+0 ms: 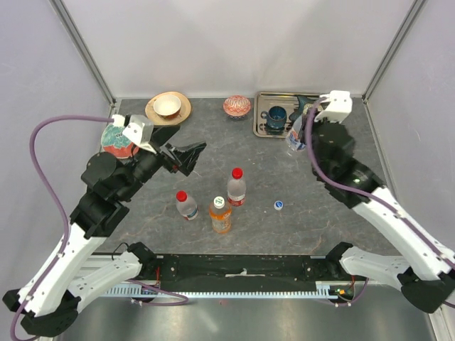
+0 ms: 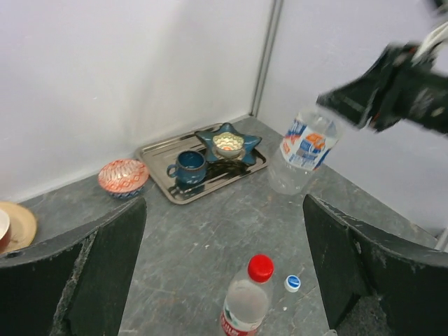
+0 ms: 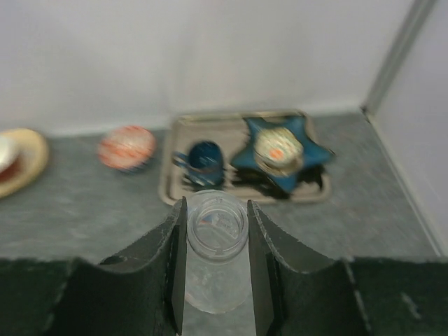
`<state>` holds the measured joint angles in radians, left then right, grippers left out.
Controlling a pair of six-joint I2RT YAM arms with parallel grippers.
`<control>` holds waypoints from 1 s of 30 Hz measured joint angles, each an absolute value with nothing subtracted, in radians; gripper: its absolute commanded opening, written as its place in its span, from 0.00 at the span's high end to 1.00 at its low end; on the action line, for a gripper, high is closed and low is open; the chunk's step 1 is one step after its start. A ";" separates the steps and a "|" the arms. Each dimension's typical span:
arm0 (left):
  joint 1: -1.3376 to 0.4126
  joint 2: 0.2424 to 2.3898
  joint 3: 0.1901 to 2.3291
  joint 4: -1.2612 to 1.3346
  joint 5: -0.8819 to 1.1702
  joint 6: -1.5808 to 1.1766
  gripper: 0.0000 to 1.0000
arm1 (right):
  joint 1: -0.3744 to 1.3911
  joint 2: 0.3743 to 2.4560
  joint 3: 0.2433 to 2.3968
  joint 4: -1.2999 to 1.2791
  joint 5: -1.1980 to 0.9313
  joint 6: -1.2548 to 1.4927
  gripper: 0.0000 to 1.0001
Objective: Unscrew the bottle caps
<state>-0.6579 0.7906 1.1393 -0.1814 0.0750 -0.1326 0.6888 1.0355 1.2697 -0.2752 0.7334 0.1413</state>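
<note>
Three capped bottles stand in the middle of the table: a clear one with a red cap [image 1: 237, 186], a second red-capped one [image 1: 186, 204] and an orange one with a white cap [image 1: 220, 214]. My left gripper [image 1: 186, 156] hovers open behind them; in its wrist view the red-capped bottle [image 2: 248, 297] sits low between the wide-spread fingers [image 2: 378, 273]. My right gripper [image 3: 217, 217] is shut on the neck of a clear uncapped bottle [image 3: 213, 280], held above the table near the tray [image 1: 294, 141]. A loose white-and-blue cap [image 1: 279, 205] lies on the table.
A metal tray [image 1: 261, 128] at the back right holds a blue mug [image 1: 276, 117] and a star-shaped dish [image 2: 227, 143]. A red patterned bowl [image 1: 237, 106], a plate with a small bowl [image 1: 168, 106] and another bowl [image 1: 114, 140] sit along the back and left.
</note>
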 measured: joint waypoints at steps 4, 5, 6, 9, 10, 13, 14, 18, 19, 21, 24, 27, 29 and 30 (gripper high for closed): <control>-0.658 0.731 1.081 -0.189 0.015 -0.133 0.04 | 0.607 1.110 1.103 -0.220 0.799 0.140 1.00; -0.658 0.726 1.076 -0.192 0.001 -0.133 0.04 | 0.585 1.147 1.089 -0.213 0.807 0.144 1.00; -0.657 0.724 1.073 -0.195 -0.004 -0.133 0.04 | 0.574 1.172 1.083 -0.205 0.811 0.146 1.00; -0.658 0.706 1.055 -0.216 -0.025 -0.133 0.00 | 0.544 1.238 1.066 -0.145 0.814 0.161 1.00; -0.658 0.697 1.044 -0.223 -0.031 -0.133 0.00 | 0.534 1.253 1.056 -0.117 0.813 0.167 1.00; -0.658 0.665 1.005 -0.243 -0.059 -0.134 0.00 | 0.489 1.310 1.038 -0.043 0.817 0.207 1.00; -0.658 0.658 0.997 -0.249 -0.065 -0.134 0.00 | 0.476 1.330 1.036 -0.029 0.820 0.216 1.00; -0.658 0.630 0.982 -0.263 -0.078 -0.134 0.00 | 0.417 1.429 1.034 0.031 0.843 0.242 1.00; -0.658 0.626 0.982 -0.263 -0.078 -0.133 0.00 | 0.405 1.450 1.032 0.042 0.846 0.244 1.00; -0.658 0.623 0.982 -0.264 -0.078 -0.133 0.00 | 0.382 1.486 1.031 0.052 0.848 0.248 1.00; -0.658 0.623 0.979 -0.265 -0.078 -0.133 0.00 | 0.358 1.520 1.031 0.064 0.848 0.252 1.00; -0.658 0.627 0.974 -0.270 -0.078 -0.133 0.00 | 0.341 1.542 1.031 0.091 0.855 0.260 1.00; -0.658 0.635 0.974 -0.274 -0.078 -0.133 0.00 | 0.332 1.550 1.031 0.106 0.855 0.268 1.00; -0.658 0.637 0.974 -0.275 -0.078 -0.133 0.00 | 0.329 1.555 1.032 0.116 0.857 0.270 1.00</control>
<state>-0.6579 0.6369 0.9745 -0.2749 -0.0776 -0.1329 0.3290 1.5547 1.0317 0.1162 0.8570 0.2695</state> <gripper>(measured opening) 0.993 0.404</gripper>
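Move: In front of the tray's right end is the bare spot for the open bottle that the right hand already holds by the neck: about 13 cm ahead, 10 cm right and 40 cm below. From that hand the tray's middle lies roughly 28 cm ahead and 2 cm right, the blue mug 26 cm ahead and 5 cm left, and the loose cap 8 cm back and 7 cm left. From the left hand, the spot is some 22 cm ahead, 38 cm right and 44 cm down. Lowering the held open bottle about 21 cm, the right hand also goes some 12 cm forward and 10 cm right to the bare table before the tray, fast at first and easing almost to a stop. Its wrist turns clockwise some 30 degrees and tips down, the fingers keeping their grip. The empty, open left hand sinks about 6 cm and shifts 4 cm left. ##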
